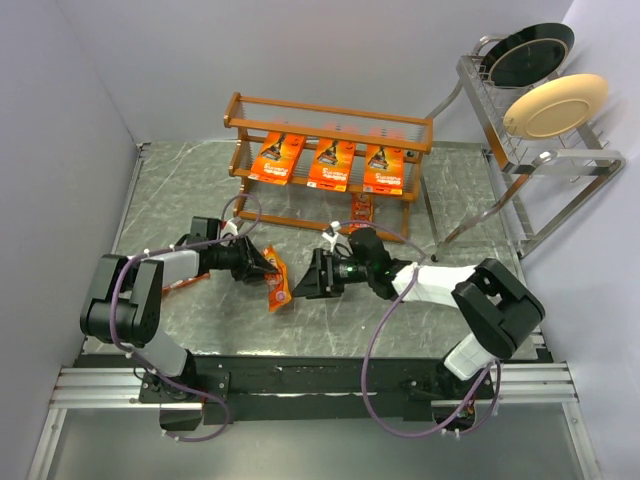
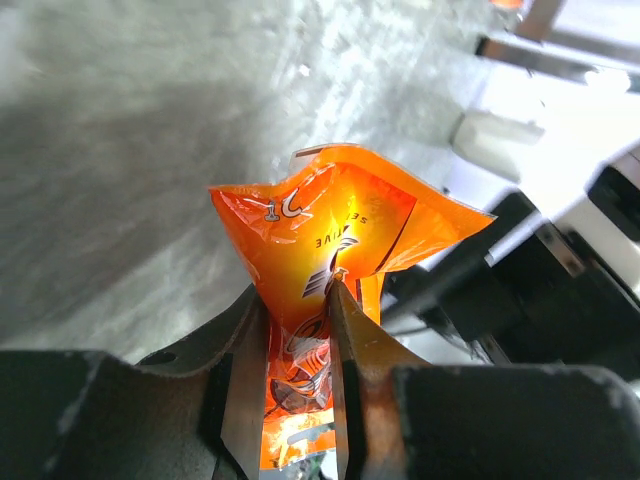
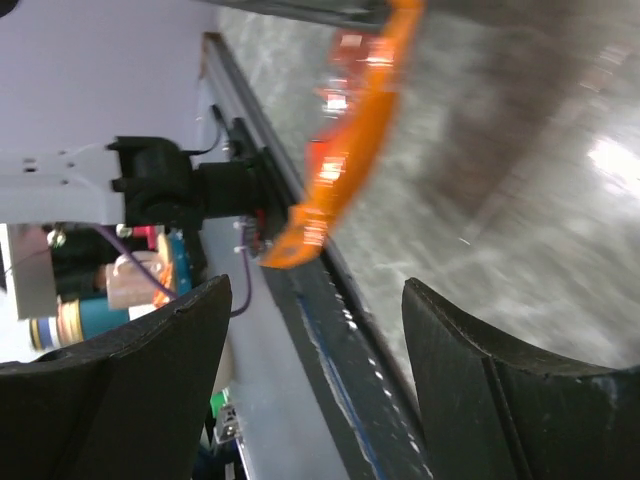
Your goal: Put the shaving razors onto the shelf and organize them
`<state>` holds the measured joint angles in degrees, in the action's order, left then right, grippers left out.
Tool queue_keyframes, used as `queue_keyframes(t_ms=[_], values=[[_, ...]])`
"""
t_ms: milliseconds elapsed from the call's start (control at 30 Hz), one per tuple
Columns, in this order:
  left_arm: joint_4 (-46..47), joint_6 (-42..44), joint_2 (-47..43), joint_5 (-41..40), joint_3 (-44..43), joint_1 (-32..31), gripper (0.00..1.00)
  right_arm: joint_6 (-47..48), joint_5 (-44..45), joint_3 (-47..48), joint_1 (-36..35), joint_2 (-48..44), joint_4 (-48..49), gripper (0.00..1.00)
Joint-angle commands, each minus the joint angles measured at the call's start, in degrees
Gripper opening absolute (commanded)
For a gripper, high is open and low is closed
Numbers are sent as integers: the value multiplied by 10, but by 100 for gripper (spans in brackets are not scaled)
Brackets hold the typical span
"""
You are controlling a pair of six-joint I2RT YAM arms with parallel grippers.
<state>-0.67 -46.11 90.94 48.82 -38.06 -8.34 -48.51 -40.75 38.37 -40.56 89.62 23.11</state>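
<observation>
The orange-brown shelf [image 1: 330, 125] stands at the back of the table. Three large orange razor cards [image 1: 331, 163] lean side by side on its middle tier, and a small pack [image 1: 361, 212] sits at its lower front. My left gripper [image 1: 268, 268] [image 2: 300, 300] is shut on a small, soft orange plastic bag [image 1: 278, 285] [image 2: 330, 230], held just above the table. My right gripper [image 1: 318, 275] [image 3: 315, 300] faces that bag from the right, open and empty, and the bag [image 3: 350, 130] shows blurred beyond its fingers. Another orange pack [image 1: 180, 285] lies partly hidden under my left arm.
A silver plate rack [image 1: 545, 165] stands at the back right with a black plate [image 1: 530, 52] and a cream plate [image 1: 555, 105]. Grey walls close the left side and back. The table's dark front rail [image 3: 330, 330] shows in the right wrist view.
</observation>
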Motion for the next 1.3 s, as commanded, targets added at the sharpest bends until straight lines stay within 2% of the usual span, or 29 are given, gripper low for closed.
queue_keyframes(t_ms=[0,133,300,467,533,600,667,700,800,833,933,1033,1133,1200,1233,1267], values=[[-11,-7,-24,-54,-23,-4,29,-10,-1,52,-18,28,34,76],[-34,5,-37,-88,-25,-12,31,-14,-6,72,-37,61,23,73],[-34,-4,-49,-81,-26,-12,32,4,9,109,-57,89,-35,73],[-32,-11,-49,-70,-28,-12,33,-2,23,116,-61,103,-60,64],[-28,-12,-48,-66,-26,-13,35,-10,30,114,-59,109,-45,55],[-30,-9,-48,-66,-26,-15,37,-23,41,116,-59,115,-39,50],[-34,-7,-49,-65,-26,-15,39,-43,38,117,-57,128,-16,43],[-36,-7,-48,-66,-25,-16,46,-50,33,117,-57,134,0,36],[-57,1,-46,-79,-35,-18,65,-92,15,111,-58,161,66,26],[-62,8,-46,-84,-39,-18,69,-127,10,102,-56,170,126,22],[-108,35,-54,-118,-56,-16,79,-181,19,63,-44,173,215,9],[-154,49,-81,-143,-61,3,81,-206,23,44,-16,176,256,1],[-152,19,-125,-128,-18,30,82,-240,39,17,8,172,290,0],[-114,-15,-153,-95,48,32,80,-242,48,5,14,168,293,0],[-29,-68,-161,-45,79,28,79,-250,51,1,16,169,294,0],[2,-88,-169,-40,117,17,78,-254,54,-6,15,170,295,0]])
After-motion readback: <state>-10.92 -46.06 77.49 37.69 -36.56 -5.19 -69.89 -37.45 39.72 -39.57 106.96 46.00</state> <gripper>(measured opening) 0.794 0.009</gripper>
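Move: The razor pouch that the right hand goes for has its middle about 5 cm to its left, level fore and aft and some 3 cm lower; the shelved pouch is roughly 19 cm ahead of the right hand, 13 cm to its right and 6 cm below. From the left hand, which already pinches the first pouch, that pouch's middle is about 2 cm back, 2 cm right and 1 cm down; the last pouch lies some 18 cm to its left, level fore and aft, 6 cm below. Leftward and down, the open right hand reaches about 5 cm across to the pouch's near end, shutting its fingers on it while the left hand holds it nearly still. The left fingers then open wide and back off a few centimetres to the left and slightly up. The right hand carries the pouch about 5 cm forward and a little right, its fingers tipping further down. ##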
